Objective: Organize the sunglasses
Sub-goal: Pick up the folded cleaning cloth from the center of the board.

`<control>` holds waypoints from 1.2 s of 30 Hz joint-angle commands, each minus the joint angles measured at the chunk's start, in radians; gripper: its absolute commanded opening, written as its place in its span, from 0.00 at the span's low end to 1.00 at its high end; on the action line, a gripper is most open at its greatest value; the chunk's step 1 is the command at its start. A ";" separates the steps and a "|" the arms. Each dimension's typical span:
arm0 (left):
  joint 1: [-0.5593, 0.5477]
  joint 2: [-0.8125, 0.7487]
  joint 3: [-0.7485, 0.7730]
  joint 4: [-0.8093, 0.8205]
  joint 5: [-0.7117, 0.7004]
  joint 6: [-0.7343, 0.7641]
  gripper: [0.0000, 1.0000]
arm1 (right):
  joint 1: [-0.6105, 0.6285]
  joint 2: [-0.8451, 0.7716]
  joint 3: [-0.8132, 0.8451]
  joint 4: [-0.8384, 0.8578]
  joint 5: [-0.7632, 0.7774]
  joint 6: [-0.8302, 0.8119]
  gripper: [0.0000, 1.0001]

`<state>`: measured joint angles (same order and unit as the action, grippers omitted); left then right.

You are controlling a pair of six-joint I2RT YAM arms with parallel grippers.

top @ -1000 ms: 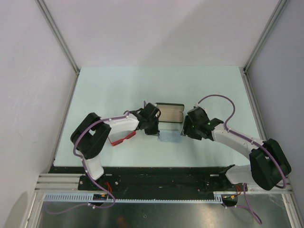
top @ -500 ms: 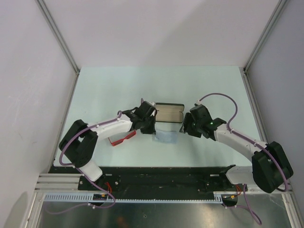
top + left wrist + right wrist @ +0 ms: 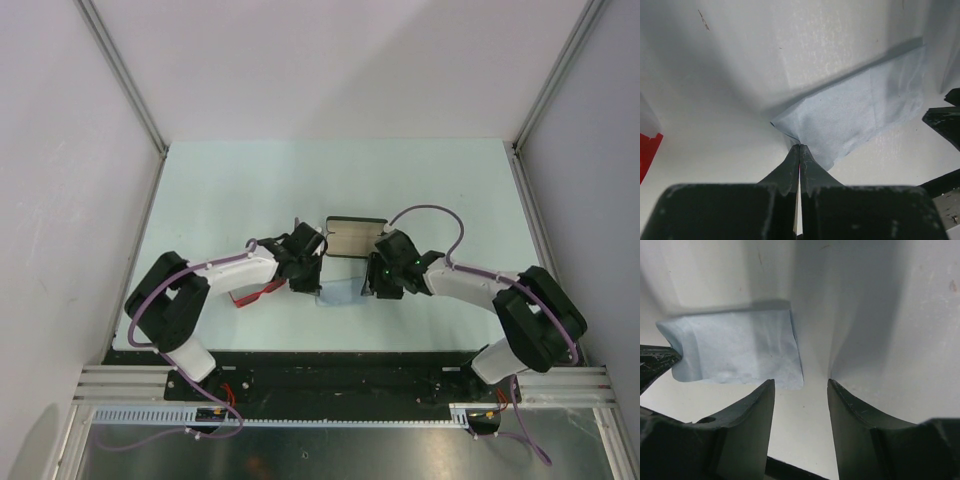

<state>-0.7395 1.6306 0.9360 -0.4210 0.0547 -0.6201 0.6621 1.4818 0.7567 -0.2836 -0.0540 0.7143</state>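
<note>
The red sunglasses lie on the table just left of my left gripper, and a red piece of them shows in the left wrist view. My left gripper is shut on a corner of the pale blue cloth, which lies mostly flat. My right gripper stands open low over the table, with the opposite corner of the cloth just ahead of its left finger. Nothing is between its fingers. From above, the cloth lies between both grippers.
The black case lies open with a tan lining just behind the cloth, between the two grippers. My right gripper sits close to its near right corner. White walls enclose the table on three sides.
My right arm has swung left to the cloth's right side and its jaws have narrowed a little. My left gripper has stayed shut and drawn slightly nearer with the cloth.
</note>
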 commanded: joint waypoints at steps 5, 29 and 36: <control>-0.003 0.012 -0.008 0.010 -0.026 0.022 0.00 | 0.037 0.110 0.079 0.046 0.054 -0.004 0.44; -0.003 0.051 -0.002 0.025 -0.026 0.020 0.00 | 0.068 0.192 0.118 0.008 0.094 -0.029 0.13; -0.003 0.049 -0.002 0.025 -0.027 0.019 0.00 | 0.070 0.195 0.128 -0.011 0.100 -0.032 0.00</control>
<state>-0.7395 1.6703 0.9321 -0.4168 0.0479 -0.6090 0.7250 1.6516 0.8711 -0.2245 0.0113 0.6987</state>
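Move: The folded cleaning cloth's middle lies about 6 cm left of the right hand, 1 cm farther out and 2 cm down; its near end reaches the open fingers. The open case stands about 12 cm ahead of this hand and 3 cm to its left. From the left hand, already shut on the cloth's left corner, the cloth's middle is some 5 cm right, level, 1 cm down; the red sunglasses lie about 12 cm left, 4 cm ahead. Right hand eases some 4 cm left, forward and slightly down, pinching the cloth's right end; left keeps hold. ##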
